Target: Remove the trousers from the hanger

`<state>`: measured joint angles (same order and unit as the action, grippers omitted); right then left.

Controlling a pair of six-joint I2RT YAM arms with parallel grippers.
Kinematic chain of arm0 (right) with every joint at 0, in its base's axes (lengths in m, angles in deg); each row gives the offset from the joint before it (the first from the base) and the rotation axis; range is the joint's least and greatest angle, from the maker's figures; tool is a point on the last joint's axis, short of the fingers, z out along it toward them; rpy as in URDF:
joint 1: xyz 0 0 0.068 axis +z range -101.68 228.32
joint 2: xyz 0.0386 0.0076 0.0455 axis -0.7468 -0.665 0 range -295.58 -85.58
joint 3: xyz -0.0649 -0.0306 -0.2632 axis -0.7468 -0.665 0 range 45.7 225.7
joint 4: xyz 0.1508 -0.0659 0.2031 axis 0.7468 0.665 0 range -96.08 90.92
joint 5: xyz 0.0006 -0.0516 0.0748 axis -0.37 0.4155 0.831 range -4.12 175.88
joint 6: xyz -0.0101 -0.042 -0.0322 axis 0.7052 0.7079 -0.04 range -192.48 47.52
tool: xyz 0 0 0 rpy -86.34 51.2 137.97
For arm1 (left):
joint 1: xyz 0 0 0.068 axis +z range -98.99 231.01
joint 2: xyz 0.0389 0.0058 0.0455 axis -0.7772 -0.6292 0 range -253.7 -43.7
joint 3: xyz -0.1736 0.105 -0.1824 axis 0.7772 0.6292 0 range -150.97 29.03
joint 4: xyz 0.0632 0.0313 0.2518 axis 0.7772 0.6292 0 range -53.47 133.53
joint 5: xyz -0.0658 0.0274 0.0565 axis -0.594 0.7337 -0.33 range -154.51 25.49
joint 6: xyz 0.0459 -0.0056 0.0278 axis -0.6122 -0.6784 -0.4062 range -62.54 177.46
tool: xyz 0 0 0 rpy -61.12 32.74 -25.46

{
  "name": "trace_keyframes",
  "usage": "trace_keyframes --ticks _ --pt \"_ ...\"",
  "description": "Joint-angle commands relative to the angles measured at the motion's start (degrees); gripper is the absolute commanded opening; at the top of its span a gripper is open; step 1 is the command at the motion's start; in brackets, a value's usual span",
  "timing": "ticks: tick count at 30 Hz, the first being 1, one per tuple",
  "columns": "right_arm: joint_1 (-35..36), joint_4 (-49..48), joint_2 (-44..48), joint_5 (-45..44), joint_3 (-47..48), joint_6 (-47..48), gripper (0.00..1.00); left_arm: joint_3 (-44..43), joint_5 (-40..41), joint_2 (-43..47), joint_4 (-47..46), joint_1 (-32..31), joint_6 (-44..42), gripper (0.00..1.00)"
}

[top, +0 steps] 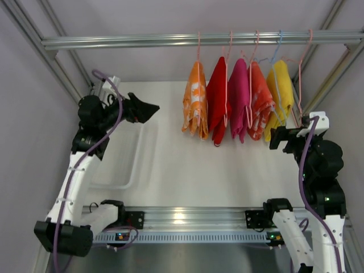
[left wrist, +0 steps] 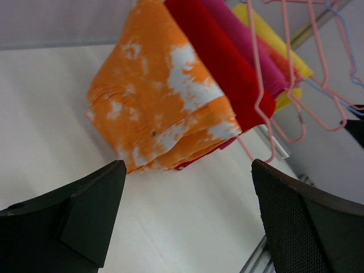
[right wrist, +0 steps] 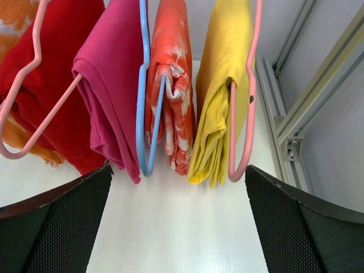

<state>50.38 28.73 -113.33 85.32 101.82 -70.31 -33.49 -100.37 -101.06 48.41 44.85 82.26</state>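
The trousers (top: 195, 101), orange with white blotches and folded, hang leftmost on the rail from a thin pale pink hanger (top: 198, 45) whose hook is over the bar. In the left wrist view the trousers (left wrist: 159, 96) fill the upper middle, ahead of and above the fingers. My left gripper (top: 151, 108) is open and empty, left of the trousers and apart from them; it also shows in the left wrist view (left wrist: 187, 182). My right gripper (top: 280, 137) is open and empty below the yellow garment, as its wrist view (right wrist: 177, 182) shows. An edge of the trousers (right wrist: 12, 17) shows there at far left.
On the rail (top: 131, 41) to the right of the trousers hang a red garment (top: 216, 105), a magenta one (top: 238, 102), an orange-red patterned one (top: 260, 105) on a blue hanger (right wrist: 142, 85) and a yellow one (top: 280, 91) on a pink hanger (top: 301, 74). A clear tray (top: 128, 165) lies at left.
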Motion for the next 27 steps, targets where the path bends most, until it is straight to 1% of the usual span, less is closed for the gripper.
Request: trace_keyframes --ticks 1,2,4,5,6,7,8,9,14,17,21,27 --pt "-0.7 1.8 -1.3 2.0 1.4 -1.1 0.99 -0.1 -9.0 -6.1 -25.2 -4.0 14.6 0.96" --pt "-0.7 1.9 -1.3 2.1 1.7 -1.2 1.0 -0.4 -8.1 -7.2 -27.8 -6.9 15.4 0.92" --pt "-0.7 1.8 -1.5 2.4 1.9 -1.2 1.0 -0.1 -6.7 -10.1 -33.7 -9.8 17.6 0.89" --pt "-0.7 1.9 -1.6 2.6 2.2 -1.2 1.0 -0.1 -5.8 -11.1 -38.5 -12.5 18.5 0.85" --pt "-0.7 1.9 -2.0 2.6 2.3 -1.0 1.0 -0.5 -4.7 -13.5 -40.9 -13.4 19.5 0.84" --pt "-0.7 2.0 -2.3 2.6 2.6 -0.9 0.99 -0.6 -4.4 -15.0 -43.6 -14.2 22.3 0.82" --pt "-0.7 1.9 -2.5 2.4 2.9 -0.8 0.99 -0.6 -4.0 -16.2 -48.7 -15.8 23.6 0.81" --pt "-0.7 2.0 -3.0 2.3 3.0 -0.4 0.99 -0.8 -2.0 -18.6 -50.1 -16.5 24.4 0.78" --pt "-0.7 1.5 -4.2 2.3 3.9 -0.3 1.0 -9.1 -0.8 -26.0 -50.1 -19.3 24.6 0.68" --pt "-0.7 1.3 -4.6 2.2 4.3 -0.4 0.99 -12.1 1.1 -29.5 -49.5 -20.3 24.0 0.66" --pt "-0.7 1.4 -5.0 2.3 4.8 -0.3 0.99 -13.9 2.7 -33.3 -49.8 -21.0 24.4 0.63" --pt "-0.7 1.5 -5.2 2.3 5.1 0.5 1.0 -15.2 4.6 -37.7 -52.9 -22.2 29.9 0.59"
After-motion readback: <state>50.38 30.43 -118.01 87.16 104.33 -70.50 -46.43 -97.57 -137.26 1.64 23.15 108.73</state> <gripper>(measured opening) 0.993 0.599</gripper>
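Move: The left hand goes for the near side of the first pink hanger, which carries the orange trousers: some 21 cm to the hand's right, about 9 cm ahead and roughly level. The orange trousers' middle lies about 14 cm ahead, 20 cm right and 5 cm lower; the red trousers are about 9 cm farther right, equally far out. From the right hand, that hanger is roughly 18 cm ahead, 35 cm left and 2 cm higher. Rightward first, then increasingly forward, the left hand sweeps about 19 cm right and some 7 cm out, rising slightly, to the near side of the orange trousers' pink hanger. It turns clockwise and rolls its left side down, each about 20 degrees, while the wide-open fingers narrow to roughly 60 percent, coming in around the hanger's wire without visibly closing on it. ##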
